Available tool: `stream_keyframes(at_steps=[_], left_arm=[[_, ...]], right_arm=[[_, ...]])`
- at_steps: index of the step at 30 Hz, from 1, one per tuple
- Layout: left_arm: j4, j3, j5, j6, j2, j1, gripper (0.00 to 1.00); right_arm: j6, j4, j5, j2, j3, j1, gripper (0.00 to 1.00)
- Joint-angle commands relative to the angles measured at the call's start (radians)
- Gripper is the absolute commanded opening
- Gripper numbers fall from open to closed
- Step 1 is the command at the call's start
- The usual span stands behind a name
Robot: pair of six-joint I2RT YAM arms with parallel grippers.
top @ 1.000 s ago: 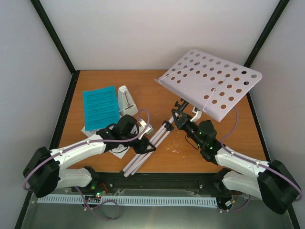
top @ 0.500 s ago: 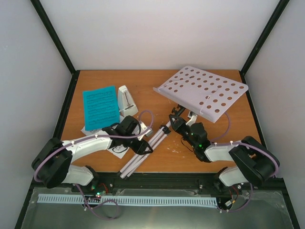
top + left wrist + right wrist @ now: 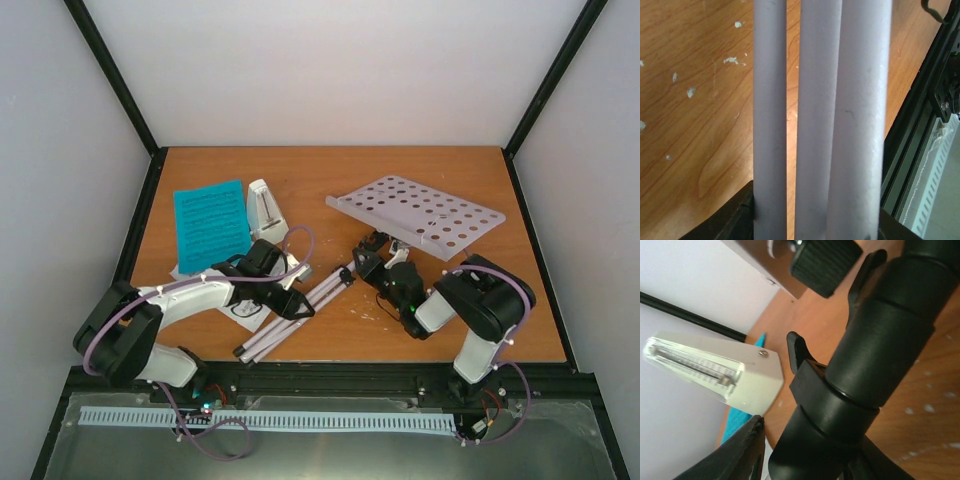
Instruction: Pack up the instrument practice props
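The lilac music stand lies tilted low over the table, with its perforated tray (image 3: 420, 212) at the right and its folded legs (image 3: 290, 318) pointing to the near left. My left gripper (image 3: 291, 300) is shut on the three leg tubes (image 3: 810, 115), with a dark finger (image 3: 735, 220) on either side of them. My right gripper (image 3: 375, 262) is opening around the stand's black neck (image 3: 865, 365), just under the tray. The white metronome (image 3: 263, 210) stands at the back left and also shows in the right wrist view (image 3: 715, 372). The bright-blue sheet (image 3: 210, 225) lies beside it, and white pages (image 3: 185, 270) are partly hidden under my left arm.
The stand's black knob (image 3: 825, 260) sits just above my right gripper. Black frame posts and pale walls close in the table on three sides. A black rail (image 3: 330, 378) runs along the near edge, close to the leg tips.
The stand has come down from steeply raised to nearly flat, and its tray has dropped toward the table. Both arms have lowered with it, and the leg tips have slid toward the near left.
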Motion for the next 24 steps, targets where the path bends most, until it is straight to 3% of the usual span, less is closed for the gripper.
stream_keyframes(at_steps=[1, 6, 13, 24], left_arm=[[0.277, 0.056, 0.001, -0.054, -0.027, 0.052, 0.00], [0.269, 0.066, -0.006, -0.049, -0.017, 0.054, 0.00], [0.263, 0.105, -0.041, -0.080, 0.004, 0.058, 0.00], [0.289, 0.171, -0.080, -0.115, 0.064, 0.059, 0.00]], right_arm=[[-0.228, 0.008, -0.025, 0.061, -0.035, 0.003, 0.39], [-0.220, -0.006, -0.008, 0.041, -0.047, -0.005, 0.50], [-0.229, -0.022, 0.009, -0.013, -0.065, -0.007, 0.78], [-0.255, -0.099, 0.067, -0.180, -0.112, -0.006, 0.86]])
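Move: The folded music stand is in both hands. Its legs sit between the left fingers, with the leg hub about 8 cm ahead and 9 cm to the right of that hand; the music sheet lies about 12 cm to its left, level with it, and the metronome some 20 cm ahead and 8 cm left. The black neck is at the right fingers, with the perforated tray roughly 7 cm ahead and 11 cm right of that hand. The stand's neck is let go by the right fingers, which sink some 2 cm while spreading wide, then ease a couple of centimetres back and to the right and start to rise, the hand rolling about 10 degrees left side down. The left hand keeps its grip on the legs and, after barely moving at first, carries them about 4.5 cm forward, turning roughly 12 degrees counter-clockwise. ##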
